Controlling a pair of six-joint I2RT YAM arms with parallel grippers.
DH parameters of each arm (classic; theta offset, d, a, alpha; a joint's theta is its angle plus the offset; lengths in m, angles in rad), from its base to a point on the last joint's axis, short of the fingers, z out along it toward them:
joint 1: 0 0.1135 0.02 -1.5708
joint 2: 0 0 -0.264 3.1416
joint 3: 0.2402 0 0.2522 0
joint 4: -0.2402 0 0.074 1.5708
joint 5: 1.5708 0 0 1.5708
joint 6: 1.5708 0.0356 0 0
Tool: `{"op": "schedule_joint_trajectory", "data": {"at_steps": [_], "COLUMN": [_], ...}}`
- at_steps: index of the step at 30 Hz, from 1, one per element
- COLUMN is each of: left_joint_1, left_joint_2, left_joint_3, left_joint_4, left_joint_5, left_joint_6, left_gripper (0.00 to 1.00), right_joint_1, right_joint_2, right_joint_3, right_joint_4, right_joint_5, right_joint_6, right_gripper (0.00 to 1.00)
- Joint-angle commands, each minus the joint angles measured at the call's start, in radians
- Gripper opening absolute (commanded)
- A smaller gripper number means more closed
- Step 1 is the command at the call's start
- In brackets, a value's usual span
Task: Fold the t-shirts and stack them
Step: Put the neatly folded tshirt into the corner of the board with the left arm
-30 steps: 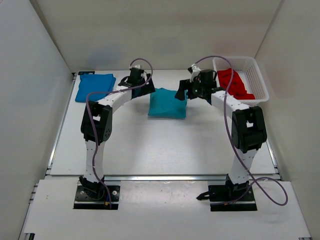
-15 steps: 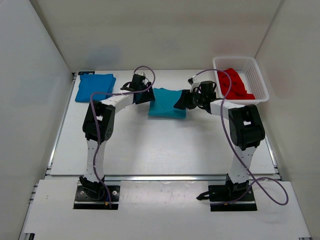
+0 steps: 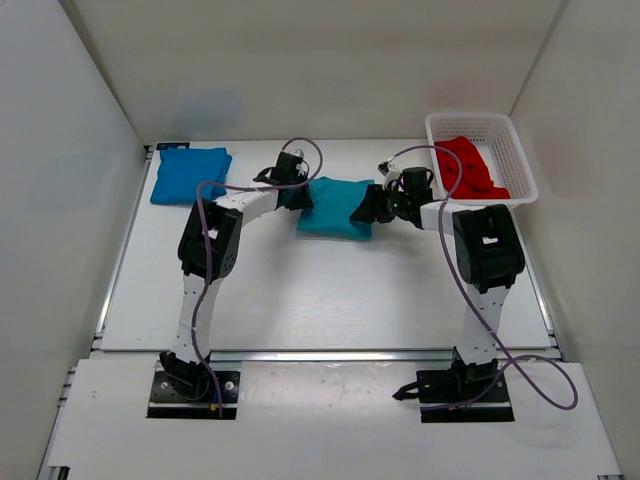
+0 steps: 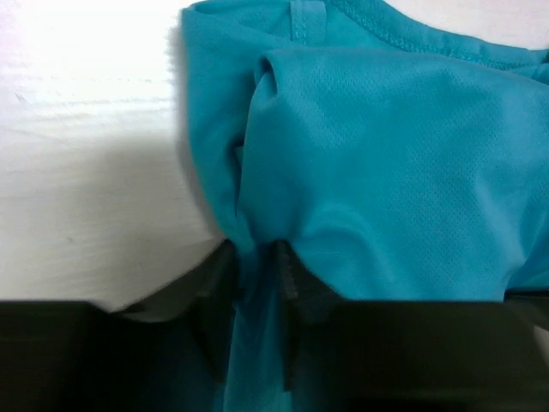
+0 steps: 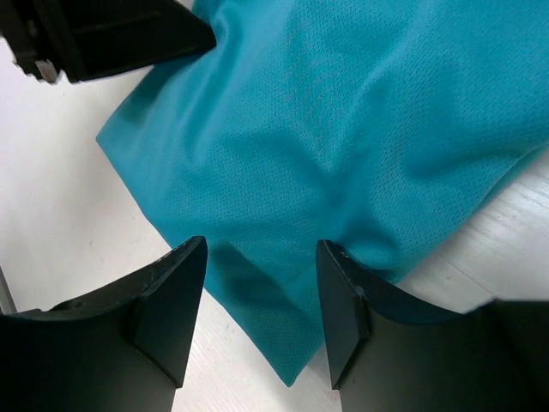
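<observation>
The teal t-shirt (image 3: 335,208) lies folded mid-table, its collar edge (image 4: 360,17) at the top of the left wrist view. My left gripper (image 3: 301,196) is at the shirt's left edge, shut on a pinched fold of teal cloth (image 4: 256,257). At the shirt's right side, my right gripper (image 3: 372,207) stands open over a corner of the cloth (image 5: 262,257), which lies flat between its fingers (image 5: 176,292). The blue t-shirt (image 3: 190,173) lies folded at the back left. The red t-shirt (image 3: 468,168) is crumpled in the basket.
A white mesh basket (image 3: 520,165) stands at the back right against the wall. White walls close in the table on the left, back and right. The left gripper's black body (image 5: 103,34) shows at the top left of the right wrist view.
Both grippers have dropped from above onto the teal shirt's two sides. The left jaws have closed on its left edge; the right jaws have narrowed somewhat.
</observation>
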State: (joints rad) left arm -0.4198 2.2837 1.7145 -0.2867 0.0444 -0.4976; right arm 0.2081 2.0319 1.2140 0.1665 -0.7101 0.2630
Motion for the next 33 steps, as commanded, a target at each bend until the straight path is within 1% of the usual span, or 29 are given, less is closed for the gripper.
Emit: {"op": "schedule_joint_trajectory", "data": {"at_steps": [1,2,3,4,5,6,8,11,12,15,18,19,21,23,24,25,26,27,32,33], "left_joint_1": [-0.019,-0.023,-0.022,-0.02,-0.017,-0.017,-0.017,-0.017,-0.007,0.018,0.048,0.061,0.084,0.108,0.134,0.163,0.176,0.199,0.222,0.228], "left_joint_2": [-0.02,-0.018,-0.018,-0.024,-0.027,-0.039,-0.067,-0.095,-0.105,-0.127,-0.153,-0.147,-0.147,-0.156,-0.161,-0.161,-0.162,-0.162,-0.139,-0.133], "left_joint_3": [-0.036,-0.035,-0.032,-0.02,-0.018,-0.021,-0.001,0.072,0.08,0.096,0.128,0.161,0.217,0.229,0.237,0.24,0.259,0.278,0.395,0.416], "left_joint_4": [-0.005,-0.005,-0.003,-0.009,-0.009,-0.009,-0.026,-0.087,-0.097,-0.115,-0.169,-0.183,-0.247,-0.261,-0.264,-0.264,-0.269,-0.276,-0.335,-0.339], "left_joint_5": [0.035,0.04,0.064,0.069,0.066,0.066,0.026,-0.024,-0.024,-0.002,0.014,0.021,-0.004,-0.006,0.009,0.065,0.086,0.107,0.023,0.041], "left_joint_6": [0.027,0.028,0.03,0.037,0.037,0.048,0.083,0.128,0.148,0.169,0.223,0.25,0.286,0.32,0.323,0.323,0.329,0.335,0.471,0.487], "left_gripper": [0.28,0.22,0.09,0.0,0.0,0.0,0.0,0.0,0.0,0.0,0.0,0.0,0.0,0.0,0.0,0.0,0.0,0.0,0.0,0.0], "right_joint_1": [-0.004,-0.007,-0.009,-0.013,-0.013,-0.013,-0.013,-0.016,-0.025,-0.026,-0.026,-0.03,-0.029,-0.036,-0.042,-0.048,-0.058,-0.058,-0.047,-0.052], "right_joint_2": [-0.056,-0.064,-0.084,-0.11,-0.131,-0.166,-0.226,-0.346,-0.389,-0.505,-0.596,-0.628,-0.685,-0.738,-0.769,-0.782,-0.808,-0.823,-0.846,-0.845], "right_joint_3": [0.021,0.019,0.012,0.001,-0.001,-0.016,-0.048,-0.111,-0.146,-0.23,-0.303,-0.327,-0.369,-0.428,-0.445,-0.465,-0.484,-0.498,-0.498,-0.496], "right_joint_4": [0.042,0.044,0.051,0.045,0.042,0.042,0.044,0.047,0.051,0.045,-0.008,-0.033,-0.061,-0.074,-0.065,-0.062,-0.061,-0.062,-0.111,-0.125], "right_joint_5": [-0.031,-0.04,-0.042,-0.042,-0.046,-0.036,-0.019,0.011,0.024,0.07,0.138,0.173,0.219,0.264,0.273,0.273,0.276,0.279,0.363,0.365], "right_joint_6": [-0.005,-0.002,-0.001,0.004,-0.007,-0.01,-0.027,-0.034,-0.039,-0.068,-0.105,-0.114,-0.134,-0.136,-0.127,-0.123,-0.12,-0.117,-0.149,-0.151], "right_gripper": [0.51,0.53,0.53,0.55,0.56,0.6,0.64,0.74,0.82,0.88,0.89,0.9,0.9,0.91,0.91,0.91,0.92,0.92,0.92,0.91]}}
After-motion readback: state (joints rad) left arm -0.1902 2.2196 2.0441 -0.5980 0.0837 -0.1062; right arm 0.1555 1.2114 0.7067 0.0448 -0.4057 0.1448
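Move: The left hand, open at the left edge of the folded teal t-shirt, has the shirt's middle some 7 cm to its right, 2 cm back and 1 cm below. The folded blue t-shirt in the board's far-left corner lies about 26 cm to its left and 5 cm farther out. For the right hand, the teal middle is roughly 7 cm left, 1 cm ahead and 4 cm below; the basket stands some 27 cm right and 13 cm ahead. Left hand pinches the teal t-shirt's edge, carries it up-left about 12 cm towards the blue; right backs away. ##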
